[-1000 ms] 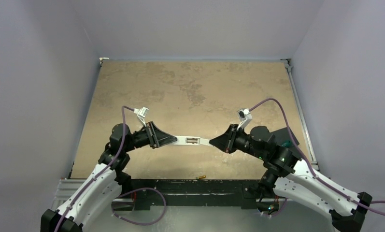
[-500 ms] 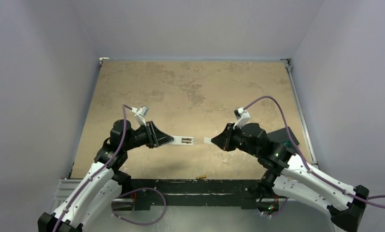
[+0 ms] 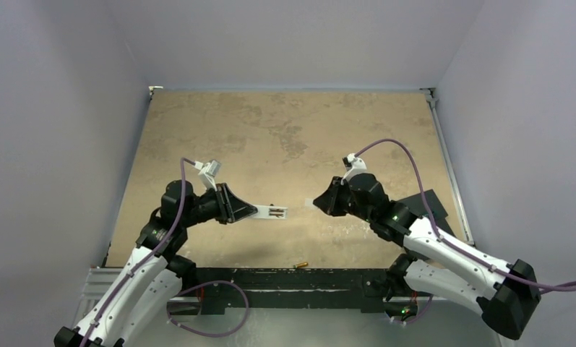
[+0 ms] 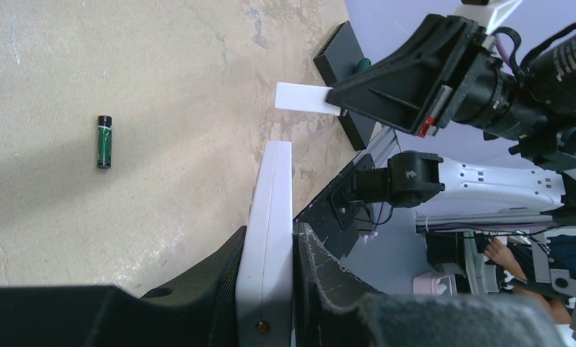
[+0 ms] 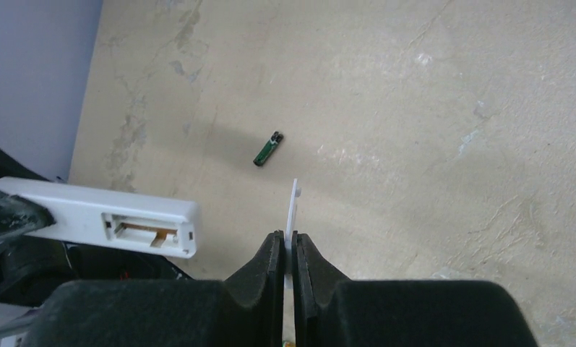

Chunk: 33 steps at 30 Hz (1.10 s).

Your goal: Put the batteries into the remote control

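Note:
My left gripper is shut on the white remote control and holds it level above the table. Seen edge-on in the left wrist view, the remote sits between both pads. Its battery recess is open and shows no battery. My right gripper is shut on a thin white cover plate, a short gap right of the remote's end. A dark green battery lies on the table, also seen in the left wrist view. A gold battery lies near the front edge.
A black flat pad lies at the right edge of the table, behind the right arm. A green screwdriver handle shows beside that pad. The table's metal front rail runs between the arm bases.
The cover plate has come off the remote. My right gripper has carried it down and back, while the left gripper drew the remote slightly left.

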Each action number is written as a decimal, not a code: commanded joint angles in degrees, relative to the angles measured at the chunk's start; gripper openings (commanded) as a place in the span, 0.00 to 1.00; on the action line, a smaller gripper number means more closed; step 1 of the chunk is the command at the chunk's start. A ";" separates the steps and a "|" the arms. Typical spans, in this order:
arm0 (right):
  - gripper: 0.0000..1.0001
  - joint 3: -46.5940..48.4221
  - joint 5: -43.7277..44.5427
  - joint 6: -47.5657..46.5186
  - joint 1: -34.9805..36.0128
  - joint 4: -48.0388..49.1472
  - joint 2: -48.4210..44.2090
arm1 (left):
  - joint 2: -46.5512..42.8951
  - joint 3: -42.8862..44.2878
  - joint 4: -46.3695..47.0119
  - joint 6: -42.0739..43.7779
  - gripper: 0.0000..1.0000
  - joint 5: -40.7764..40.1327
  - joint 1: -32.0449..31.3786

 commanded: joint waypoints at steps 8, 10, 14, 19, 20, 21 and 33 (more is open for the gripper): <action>0.00 -2.90 -9.20 -0.31 -10.08 11.86 8.14 | -2.45 4.52 -3.67 3.77 0.00 -0.30 0.09; 0.00 -3.74 -10.80 0.22 -11.47 13.25 9.63 | -2.60 4.73 -3.95 3.91 0.00 -0.19 0.09; 0.00 -5.22 -11.93 1.94 -13.36 17.08 11.86 | -2.72 4.92 -4.29 4.06 0.00 -0.01 0.09; 0.00 -6.94 -12.19 3.40 -15.21 19.75 13.61 | -2.91 4.60 -4.53 4.21 0.00 0.03 0.09; 0.00 -7.20 -12.19 3.65 -15.46 20.12 13.89 | -2.94 4.51 -4.54 4.19 0.00 0.03 0.09; 0.00 -7.47 -12.19 3.84 -15.72 20.59 14.18 | -3.01 4.42 -4.57 4.15 0.00 0.08 0.09; 0.00 -11.30 -12.98 7.01 -18.14 27.55 17.33 | -3.28 4.09 -4.47 3.88 0.00 0.15 0.09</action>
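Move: The bare table spot for the battery cover held in the right gripper lies about 7 cm ahead of that hand, 5 cm to its right and some 14 cm below. From the right hand, the green battery lies about 15 cm left and 6 cm ahead on the table, and the remote's open back some 13 cm left and 3 cm nearer the base. From the left hand, that spot is roughly 11 cm ahead, 24 cm right and 17 cm down. Lower the right gripper about 8 cm towards the clear table to the right of the green battery, reaching some 6 cm forward on the way and drifting right, away from the remote. Keep the cover pinched and roll the wrist about 15 degrees, clockwise seen from behind the hand. Hold the remote in the left gripper, nearly in place. ##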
